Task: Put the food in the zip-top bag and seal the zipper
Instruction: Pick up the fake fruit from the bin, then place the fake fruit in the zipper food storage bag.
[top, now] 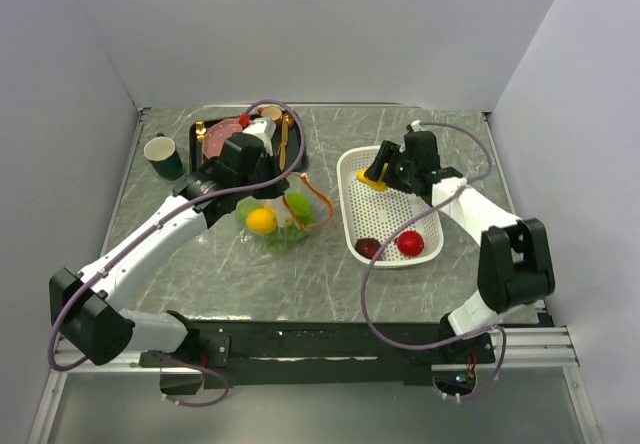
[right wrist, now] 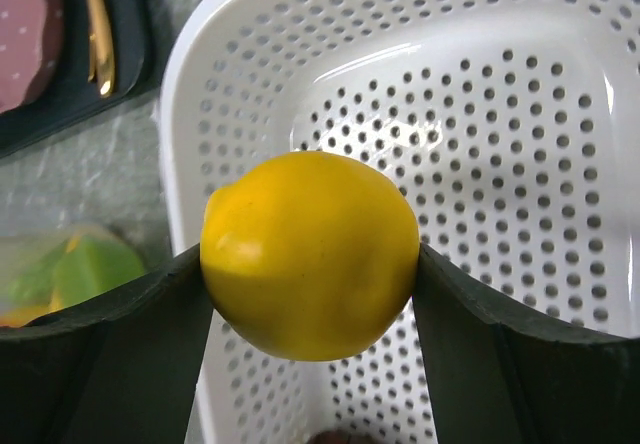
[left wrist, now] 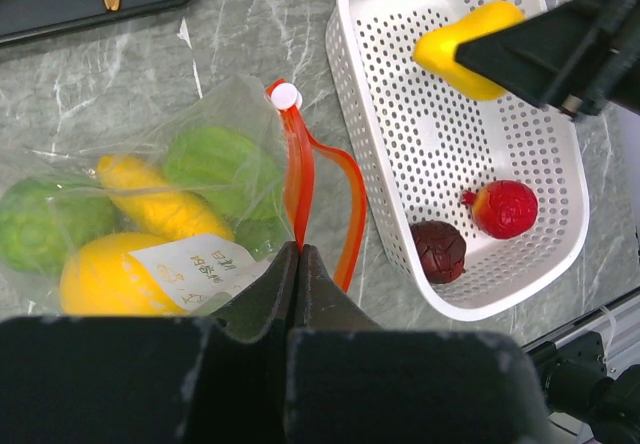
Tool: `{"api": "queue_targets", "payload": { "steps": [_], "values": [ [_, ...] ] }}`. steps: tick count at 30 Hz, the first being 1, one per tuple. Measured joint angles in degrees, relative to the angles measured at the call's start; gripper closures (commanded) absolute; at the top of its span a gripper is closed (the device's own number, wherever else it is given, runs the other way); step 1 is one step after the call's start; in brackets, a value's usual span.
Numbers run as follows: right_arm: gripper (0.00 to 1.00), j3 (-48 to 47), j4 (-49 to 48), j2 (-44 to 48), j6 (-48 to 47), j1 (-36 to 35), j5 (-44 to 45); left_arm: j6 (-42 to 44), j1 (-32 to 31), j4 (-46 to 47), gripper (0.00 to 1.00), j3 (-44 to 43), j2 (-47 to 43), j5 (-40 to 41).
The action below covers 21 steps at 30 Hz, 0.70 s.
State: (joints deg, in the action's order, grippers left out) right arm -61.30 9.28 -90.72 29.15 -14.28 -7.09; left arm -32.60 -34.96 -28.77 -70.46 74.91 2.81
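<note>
The zip-top bag lies on the table left of the white basket and holds yellow and green food pieces. My left gripper is shut on the bag's orange-red zipper at the mouth; in the top view it is over the bag's far edge. My right gripper is shut on a yellow lemon and holds it above the far end of the basket. A red piece and a dark purple piece lie in the basket's near end.
A black tray with a pink plate and gold cutlery sits at the back, behind my left arm. A green cup stands at the back left. Grey walls enclose the table on three sides.
</note>
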Motion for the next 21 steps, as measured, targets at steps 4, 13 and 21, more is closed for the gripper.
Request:
{"api": "queue_targets", "payload": {
  "steps": [4,13,21],
  "values": [
    [0.71,1.99,0.74,5.18,0.17,-0.63,-1.81,-0.04,0.0,0.37,0.99,0.0,0.37,-0.39],
    [0.69,3.23,2.43,12.72,2.56,-7.78,-4.55,-0.35,0.0,1.57,0.99,-0.07,1.66,-1.51],
    [0.68,2.99,2.86,12.57,4.76,-15.96,-6.21,-1.11,0.0,1.49,0.99,-0.42,1.86,-1.53]
  ]
}}
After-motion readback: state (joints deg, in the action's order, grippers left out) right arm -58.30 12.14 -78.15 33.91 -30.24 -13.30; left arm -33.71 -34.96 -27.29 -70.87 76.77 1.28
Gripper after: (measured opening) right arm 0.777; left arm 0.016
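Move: From the right gripper, which already holds the yellow fruit above the white bin, the bag's open mouth lies about 18 cm to the left and some 9 cm back, at about its height. The dark fruit is roughly 11 cm back, straight in line, and the red fruit 10 cm back and 9 cm to the right, both about 8 cm lower. From the left gripper, the mouth is about 7 cm right, 3 cm ahead and 8 cm below. Bring the right gripper left about 11 cm and back nearly as far, carrying the yellow fruit out over the bin's left rim towards the open bag mouth. Rise some 6 cm over the first half, then run on level, swinging the hand nearly 20 degrees counter-clockwise and keeping the fingers' grip. Let the left gripper keep its shut hold on the bag's rim. ##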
